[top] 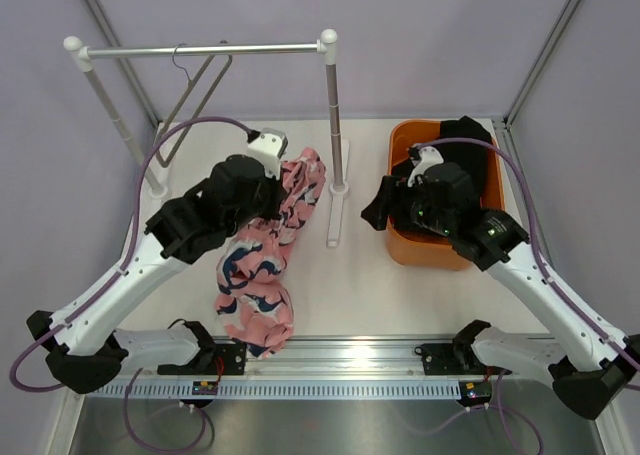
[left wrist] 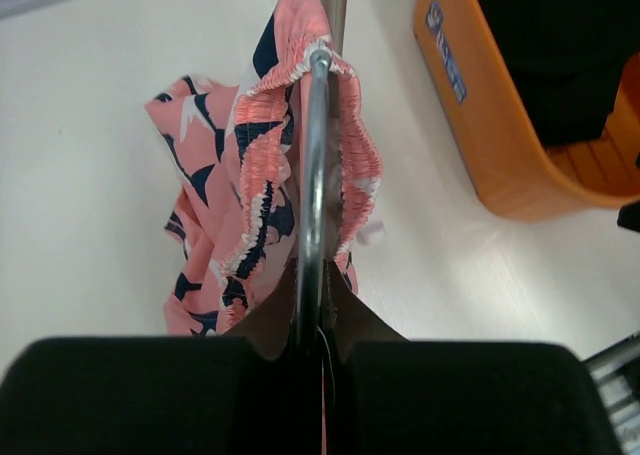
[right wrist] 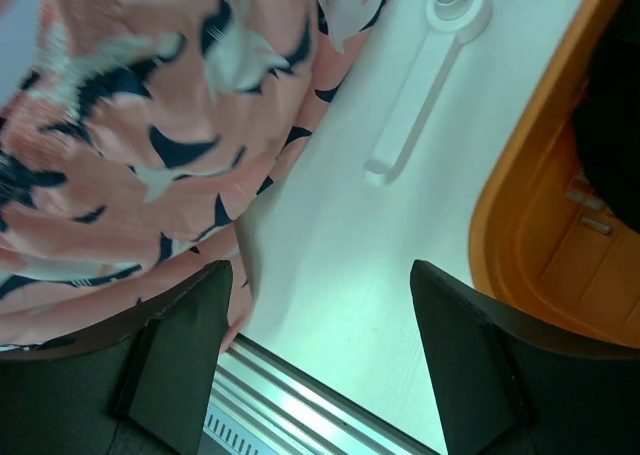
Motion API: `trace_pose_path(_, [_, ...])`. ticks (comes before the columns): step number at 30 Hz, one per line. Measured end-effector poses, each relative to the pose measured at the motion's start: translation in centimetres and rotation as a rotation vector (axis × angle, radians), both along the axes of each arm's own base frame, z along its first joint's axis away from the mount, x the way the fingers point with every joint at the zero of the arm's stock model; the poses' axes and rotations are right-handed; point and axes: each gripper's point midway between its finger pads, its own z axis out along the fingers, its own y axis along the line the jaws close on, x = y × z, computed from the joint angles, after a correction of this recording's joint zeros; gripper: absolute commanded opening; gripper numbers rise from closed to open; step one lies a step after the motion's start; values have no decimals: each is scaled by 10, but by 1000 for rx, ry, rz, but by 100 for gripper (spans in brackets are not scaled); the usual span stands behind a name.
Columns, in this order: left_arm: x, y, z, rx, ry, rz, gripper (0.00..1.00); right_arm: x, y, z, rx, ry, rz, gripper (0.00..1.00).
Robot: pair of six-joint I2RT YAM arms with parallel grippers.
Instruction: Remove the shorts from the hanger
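Observation:
The pink shorts (top: 262, 265) with a navy and white print hang from a metal hanger (left wrist: 313, 165) and trail down onto the table. Their elastic waistband is threaded over the hanger wire in the left wrist view (left wrist: 255, 175). My left gripper (top: 278, 187) is shut on the neck of the hanger. My right gripper (top: 378, 205) is open and empty (right wrist: 320, 310), hovering over bare table just right of the shorts (right wrist: 130, 135), not touching them.
A clothes rack (top: 205, 49) stands at the back with an empty wire hanger (top: 195, 90) on its rail; its post foot (top: 335, 210) sits mid-table. An orange bin (top: 425, 245) holding dark cloth is at the right. A metal rail (top: 340, 350) runs along the near edge.

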Motion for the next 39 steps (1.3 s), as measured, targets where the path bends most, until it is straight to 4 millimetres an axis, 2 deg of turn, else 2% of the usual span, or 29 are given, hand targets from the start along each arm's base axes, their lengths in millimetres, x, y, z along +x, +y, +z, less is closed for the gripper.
trace_pose_path(4, [-22,0,-37,27,62,-37,0,0,31,5,-18,-4,29,79])
trace_pose_path(7, [-31,-2,-47,26,81,-55,0,0,56,8,-23,-13,48,79])
trace_pose_path(13, [-39,-11,-48,-1,79,-82,0,4,92,6,-50,-5,56,77])
trace_pose_path(17, [-42,-16,-50,-7,79,-97,0,12,109,-4,-75,6,45,77])
trace_pose_path(25, [-48,-21,-52,-16,83,-111,0,25,116,-24,-126,22,0,72])
trace_pose_path(28, [-52,-22,-49,-24,77,-123,0,30,116,-28,-141,19,-21,59])
trace_pose_path(32, [-57,-21,-44,-39,66,-132,0,39,118,-30,-158,9,-47,28])
trace_pose_path(33, [-58,-19,-44,-42,63,-132,0,40,119,-29,-156,8,-52,13])
trace_pose_path(34, [-60,-17,-44,-46,61,-131,0,42,119,-28,-160,2,-55,8])
trace_pose_path(36, [-63,-14,-45,-50,60,-130,0,45,119,-26,-161,-6,-74,0])
trace_pose_path(39, [-68,-7,-46,-57,58,-130,0,50,116,-22,-167,-21,-99,0])
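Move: My left hand holds the hanger with the shorts still on it. Their waistband hangs over its far end, about 11 cm ahead, 8 cm right and 3 cm below. From my empty right hand that waistband lies some 12 cm ahead, 13 cm left and 2 cm higher. The rack's right foot is about 18 cm ahead and 10 cm left, 27 cm below; the orange bin is roughly 14 cm ahead, 15 cm right and 20 cm down. With my left fingers keeping their grip on the hanger, I draw the shorts about 7 cm back and 5 cm down, turning slightly clockwise. My open right hand sweeps some 12 cm left to the far end of the hanger, then eases forward and a little down, rolls about 10 degrees, and shuts on the waistband there, pinching it. ##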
